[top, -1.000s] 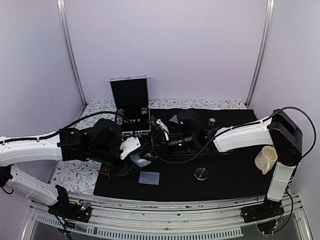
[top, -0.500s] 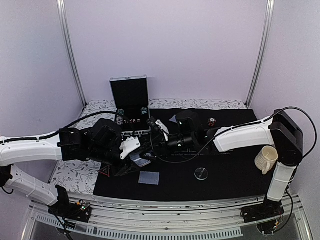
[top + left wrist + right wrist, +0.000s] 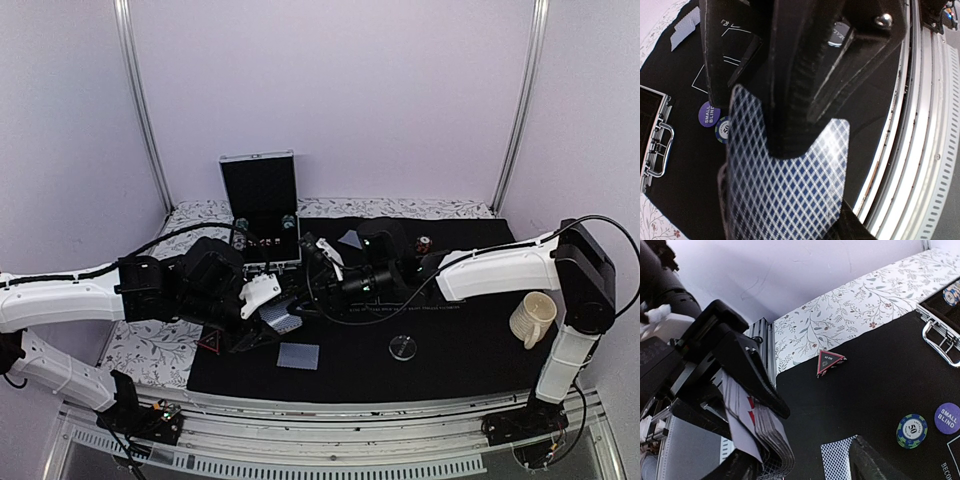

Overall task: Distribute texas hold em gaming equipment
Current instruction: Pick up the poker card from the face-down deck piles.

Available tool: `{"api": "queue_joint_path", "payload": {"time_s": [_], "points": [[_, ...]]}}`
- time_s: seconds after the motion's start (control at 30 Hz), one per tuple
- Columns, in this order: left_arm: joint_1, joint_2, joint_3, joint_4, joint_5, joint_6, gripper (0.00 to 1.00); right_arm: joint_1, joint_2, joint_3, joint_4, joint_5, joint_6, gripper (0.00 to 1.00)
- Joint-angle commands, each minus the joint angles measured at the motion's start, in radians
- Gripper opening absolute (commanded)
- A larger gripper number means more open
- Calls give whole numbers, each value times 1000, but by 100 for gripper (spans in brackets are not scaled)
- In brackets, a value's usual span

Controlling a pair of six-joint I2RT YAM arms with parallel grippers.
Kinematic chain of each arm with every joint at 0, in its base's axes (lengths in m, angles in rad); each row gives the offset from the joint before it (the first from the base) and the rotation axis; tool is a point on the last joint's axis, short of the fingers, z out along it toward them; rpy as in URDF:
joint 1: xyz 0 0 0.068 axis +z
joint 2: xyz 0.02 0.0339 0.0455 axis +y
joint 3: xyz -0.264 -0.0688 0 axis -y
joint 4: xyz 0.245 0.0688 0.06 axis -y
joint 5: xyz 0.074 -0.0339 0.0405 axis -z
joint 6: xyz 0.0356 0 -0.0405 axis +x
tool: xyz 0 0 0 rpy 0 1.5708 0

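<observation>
My left gripper (image 3: pixel 270 318) is shut on a deck of playing cards (image 3: pixel 282 317) with blue diamond backs (image 3: pixel 790 190), held tilted above the mat's left part. My right gripper (image 3: pixel 303 300) is near the deck's free end. Its jaws stand apart in the right wrist view (image 3: pixel 800 471), with the deck's edge (image 3: pixel 762 437) by the left finger. One card (image 3: pixel 298 356) lies face down on the mat below (image 3: pixel 837 460). A red triangle marker (image 3: pixel 829 361) lies at the mat's left edge. A purple small-blind chip (image 3: pixel 946 418) and a green chip (image 3: pixel 911 430) sit together. A clear disc (image 3: pixel 403 347) lies further right.
An open metal chip case (image 3: pixel 262 215) stands at the back left, its latch showing (image 3: pixel 940 325). A cream mug (image 3: pixel 532 318) stands at the right. Another card (image 3: pixel 349 238) and a red-black chip (image 3: pixel 424 243) lie on the black mat (image 3: pixel 460 350) at the back.
My right gripper has slid a little right and its jaws have narrowed. The left arm and the deck have stayed where they were.
</observation>
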Motion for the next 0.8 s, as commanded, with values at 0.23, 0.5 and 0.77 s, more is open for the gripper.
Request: {"api": "queue_joint_path", "payload": {"time_s": [0.23,0.5,0.77], "points": [[10,-6,5,15,9,8,40,-5,-52,19,-9,-117,31,25],[9,-5,5,16,8,7,40,-4,-92,11,-63,-75,22,3],[10,-5,4,14,6,7,40,-5,-141,23,-181,-3,-18,2]]}}
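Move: The deck, held on edge in the left gripper with its backs towards the base, has its middle about 4 cm to the right hand's left, 2 cm back and 1 cm lower; its free end reaches in between the open right fingers. Below, some 13 cm down, a face-down card lies about 6 cm back, the 50 chip roughly 4 cm ahead and the small blind button 8 cm ahead, none noticeably sideways. From the left hand, the deck's middle is about 3 cm right, 1 cm ahead and 2 cm up. The deck's outermost card is what the right fingers close on: from about two-thirds open they shut almost fully, pinching its free end while the hand draws back some 2 cm towards the base and climbs about 2.5 cm, easing roughly 1 cm to the right as well. The left hand stays in place and keeps its hold on the deck. ##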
